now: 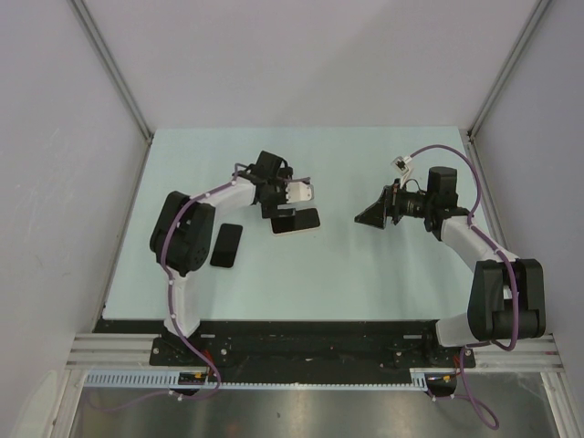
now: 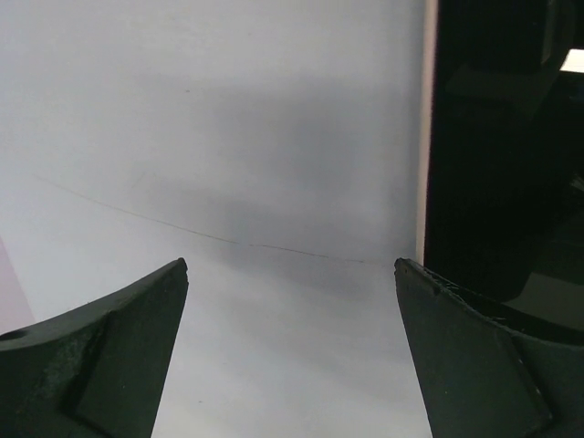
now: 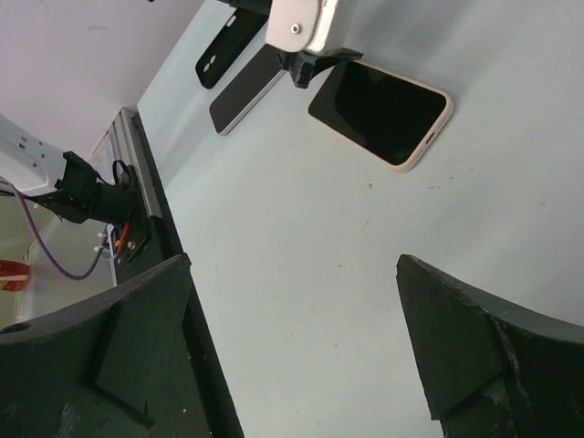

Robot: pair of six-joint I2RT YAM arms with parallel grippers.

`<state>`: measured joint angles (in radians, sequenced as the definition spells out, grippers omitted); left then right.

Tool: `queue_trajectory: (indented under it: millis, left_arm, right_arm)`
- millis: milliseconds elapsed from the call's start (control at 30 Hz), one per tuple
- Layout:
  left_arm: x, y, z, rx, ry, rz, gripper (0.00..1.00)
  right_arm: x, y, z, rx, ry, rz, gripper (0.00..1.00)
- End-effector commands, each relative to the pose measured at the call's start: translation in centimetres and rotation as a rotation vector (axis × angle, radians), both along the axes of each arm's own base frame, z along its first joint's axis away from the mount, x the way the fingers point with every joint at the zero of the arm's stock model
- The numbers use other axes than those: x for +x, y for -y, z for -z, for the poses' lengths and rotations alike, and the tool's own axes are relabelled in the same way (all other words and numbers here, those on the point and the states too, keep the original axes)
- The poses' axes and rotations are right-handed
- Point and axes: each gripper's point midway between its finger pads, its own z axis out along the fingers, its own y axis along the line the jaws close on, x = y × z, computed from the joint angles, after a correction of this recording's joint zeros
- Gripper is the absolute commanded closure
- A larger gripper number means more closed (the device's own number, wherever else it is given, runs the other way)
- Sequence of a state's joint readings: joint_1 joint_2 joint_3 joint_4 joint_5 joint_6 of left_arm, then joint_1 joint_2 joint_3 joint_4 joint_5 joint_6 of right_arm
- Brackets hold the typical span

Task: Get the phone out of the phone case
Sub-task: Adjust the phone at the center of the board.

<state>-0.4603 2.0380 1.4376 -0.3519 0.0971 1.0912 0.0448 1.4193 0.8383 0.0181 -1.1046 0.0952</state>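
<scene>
A phone [image 1: 297,222] with a black screen and a cream rim lies face up near the table's middle. It also shows in the right wrist view [image 3: 381,112] and at the right of the left wrist view [image 2: 493,137]. A black phone case [image 1: 226,245] with a camera cutout lies flat to the phone's left, apart from it [image 3: 222,52]. My left gripper [image 1: 283,206] hovers open over the phone's far left edge, nothing between its fingers [image 2: 292,274]. My right gripper [image 1: 370,217] stands open to the phone's right, over bare table [image 3: 292,265].
The pale table [image 1: 365,274] ends at a black rail [image 3: 173,301] on the near side. Grey walls [image 1: 55,137] close in the left, right and back. The left arm's elbow [image 1: 182,233] sits next to the case.
</scene>
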Motion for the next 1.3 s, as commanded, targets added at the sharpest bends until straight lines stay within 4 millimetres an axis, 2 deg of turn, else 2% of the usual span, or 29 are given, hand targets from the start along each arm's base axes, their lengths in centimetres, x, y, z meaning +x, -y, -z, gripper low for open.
queue_trajectory:
  millis: [0, 67, 100, 200, 300, 367, 467, 600, 633, 767, 967, 1267]
  left_arm:
    - [-4.6, 1.8, -0.1, -0.085, -0.155, 0.072, 0.0]
    - [-4.2, 2.6, -1.3, -0.147, -0.162, 0.028, 0.0]
    - [-3.4, 3.3, -2.8, -0.18, -0.139, 0.016, 0.0]
    - [-2.9, 4.6, -5.6, -0.269, -0.126, -0.006, 0.0]
    - [-3.4, 5.5, -7.5, -0.337, -0.137, -0.016, 0.0]
    - [-4.1, 6.0, -7.9, -0.358, -0.156, -0.022, 0.0]
    - [-5.7, 6.3, -7.3, -0.356, -0.199, -0.036, 0.0]
    - [-7.7, 6.7, -4.4, -0.279, -0.262, -0.083, 0.0]
    - [-8.2, 6.5, -3.2, -0.248, -0.29, -0.108, 0.0]
    - [-9.5, 7.0, -0.9, -0.224, -0.375, -0.135, 0.0]
    - [-9.9, 6.8, 0.4, -0.193, -0.415, -0.147, 0.0]
    - [-8.9, 5.9, 1.9, -0.13, -0.403, -0.184, 0.0]
  right_arm:
    - [0.4, -0.1, -1.4, -0.01, 0.073, -0.005, 0.0]
    - [0.3, -0.2, -1.3, -0.01, 0.068, -0.008, 0.0]
    - [0.3, -0.2, -1.3, -0.01, 0.068, -0.008, 0.0]
    - [0.4, -0.1, -1.4, -0.011, 0.074, -0.005, 0.0]
    - [0.3, -0.1, -1.5, -0.009, 0.077, -0.008, 0.0]
    - [0.3, -0.1, -1.6, -0.01, 0.082, -0.008, 0.0]
    - [0.2, -0.1, -1.8, -0.009, 0.091, -0.01, 0.0]
    - [0.2, -0.2, -2.0, -0.009, 0.1, -0.013, 0.0]
    - [0.1, -0.2, -2.0, -0.009, 0.1, -0.013, 0.0]
    - [0.1, -0.1, -2.2, -0.009, 0.107, -0.009, 0.0]
    - [0.2, 0.1, -2.3, -0.009, 0.107, -0.004, 0.0]
    - [0.0, 0.0, -2.2, -0.008, 0.107, -0.012, 0.0]
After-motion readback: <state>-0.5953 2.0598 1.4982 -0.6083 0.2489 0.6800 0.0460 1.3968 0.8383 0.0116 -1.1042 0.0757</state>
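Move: The phone in its pink case lies crosswise just behind my left hand, its middle about 8 cm back, 7 cm to the right and 3 cm below; my base-side finger is already at its far long edge. A dark phone rests some 20 cm to the left of the pink-cased one and 7 cm nearer the base. From my idle right hand, the pink-cased phone is roughly 7 cm ahead, 22 cm left and 16 cm down. With my left base-side finger still at the phone's far edge, I push it a couple of centimetres back, then lift about 5 cm, carrying the hand right and back over the phone. I tip the fingers some 25 degrees to point nearly straight down and lower them, wide open, astride its long sides, ending about 10 cm back from where I began. ##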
